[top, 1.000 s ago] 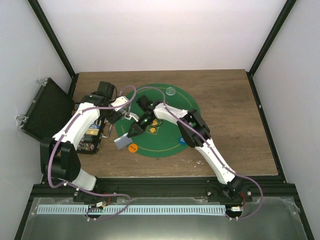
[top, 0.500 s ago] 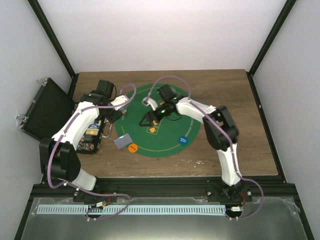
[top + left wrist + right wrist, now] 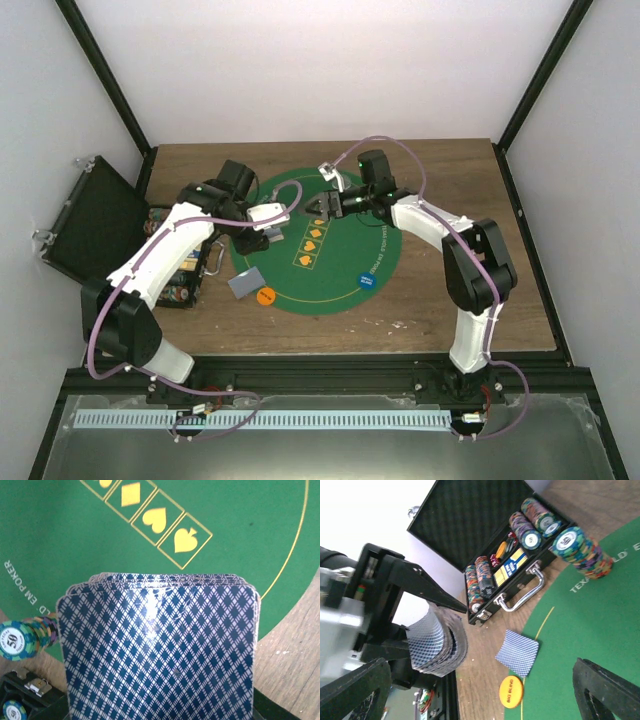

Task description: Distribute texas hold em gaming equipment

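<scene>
My left gripper (image 3: 262,221) is shut on a fanned deck of blue-backed playing cards (image 3: 157,650), held above the left part of the green mat (image 3: 335,262). The deck (image 3: 437,642) also shows in the right wrist view, clamped between black fingers. A single card (image 3: 246,283) lies face down on the mat's left edge, with an orange "big blind" disc (image 3: 266,296) beside it. A blue disc (image 3: 367,282) rests on the mat's right side. My right gripper (image 3: 318,206) hovers open and empty over the far part of the mat, facing the deck.
An open black case (image 3: 485,540) holding stacks of chips sits left of the mat, its lid (image 3: 85,222) against the left wall. A stack of chips (image 3: 582,550) stands on the mat's edge next to the case. Bare wooden table (image 3: 470,240) lies right of the mat.
My right gripper opened, left the single card on the mat's left edge and drew back to the far side. My left gripper shifted right with the deck.
</scene>
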You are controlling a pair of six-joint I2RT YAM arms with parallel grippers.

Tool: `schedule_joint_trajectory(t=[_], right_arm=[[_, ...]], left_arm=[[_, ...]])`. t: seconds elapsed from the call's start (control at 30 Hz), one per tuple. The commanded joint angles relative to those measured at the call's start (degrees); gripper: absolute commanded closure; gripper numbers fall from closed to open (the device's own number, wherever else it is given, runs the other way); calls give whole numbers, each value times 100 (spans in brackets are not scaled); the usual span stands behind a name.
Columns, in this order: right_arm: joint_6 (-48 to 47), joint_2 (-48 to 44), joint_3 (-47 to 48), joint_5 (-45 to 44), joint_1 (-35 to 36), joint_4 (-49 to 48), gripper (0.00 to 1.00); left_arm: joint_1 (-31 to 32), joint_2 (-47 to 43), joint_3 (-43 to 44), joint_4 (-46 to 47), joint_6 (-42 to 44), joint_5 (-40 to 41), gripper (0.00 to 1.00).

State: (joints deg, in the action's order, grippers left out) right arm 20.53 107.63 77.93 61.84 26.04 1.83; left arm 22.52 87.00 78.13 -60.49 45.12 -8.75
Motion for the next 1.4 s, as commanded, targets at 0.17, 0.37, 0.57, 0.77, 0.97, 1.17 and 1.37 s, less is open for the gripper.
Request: schedule_joint_trajectory(t=[0.17,0.37,0.57,0.77,0.97,1.17,1.37], right_arm=[[607,532,254,973,542,-1016,0],[987,725,297,906,653,-1548,0],[933,1051,518,694,778,-1384,2],[522,1109,627,472,797,-903,3],[-81,875,615,-261,695,-39,18],[-377,646,605,-584,564,355,40],[-551,567,721,-332,571,570,55]], left_arm=[[147,99,441,-421,234,-629,50],[156,125,452,-420,269,-685,50],[164,143,497,-322,231,-693,50],[163,166,527,-168,126,-609,51],[163,162,480,-103,146,-488,53],[156,159,380,-67,182,-428,53],[156,194,297,1,172,-387,53]])
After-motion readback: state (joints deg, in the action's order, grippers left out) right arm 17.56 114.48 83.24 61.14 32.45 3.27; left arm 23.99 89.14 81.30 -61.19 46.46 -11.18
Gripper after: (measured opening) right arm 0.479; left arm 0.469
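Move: The deck, still held in the left gripper by one end, has its middle about 9 cm left of the open right hand, 5 cm back and 4 cm lower. From the right hand, the dealt cards lie on the table some 17 cm left, 10 cm back and 20 cm down, and the big blind button about 13 cm left and 14 cm back. From the left fingers, the deck's middle is about 4 cm right and 1 cm forward. Bring the wide-open right gripper about 6 cm left, with some 3 cm back and down, turning about 10 degrees counter-clockwise, until its fingers straddle the deck's free end. Then close them to about half, easing 1.5 cm back right and 1 cm up. Meanwhile shift the left hand about 2 cm right, keeping its grip on the deck. ##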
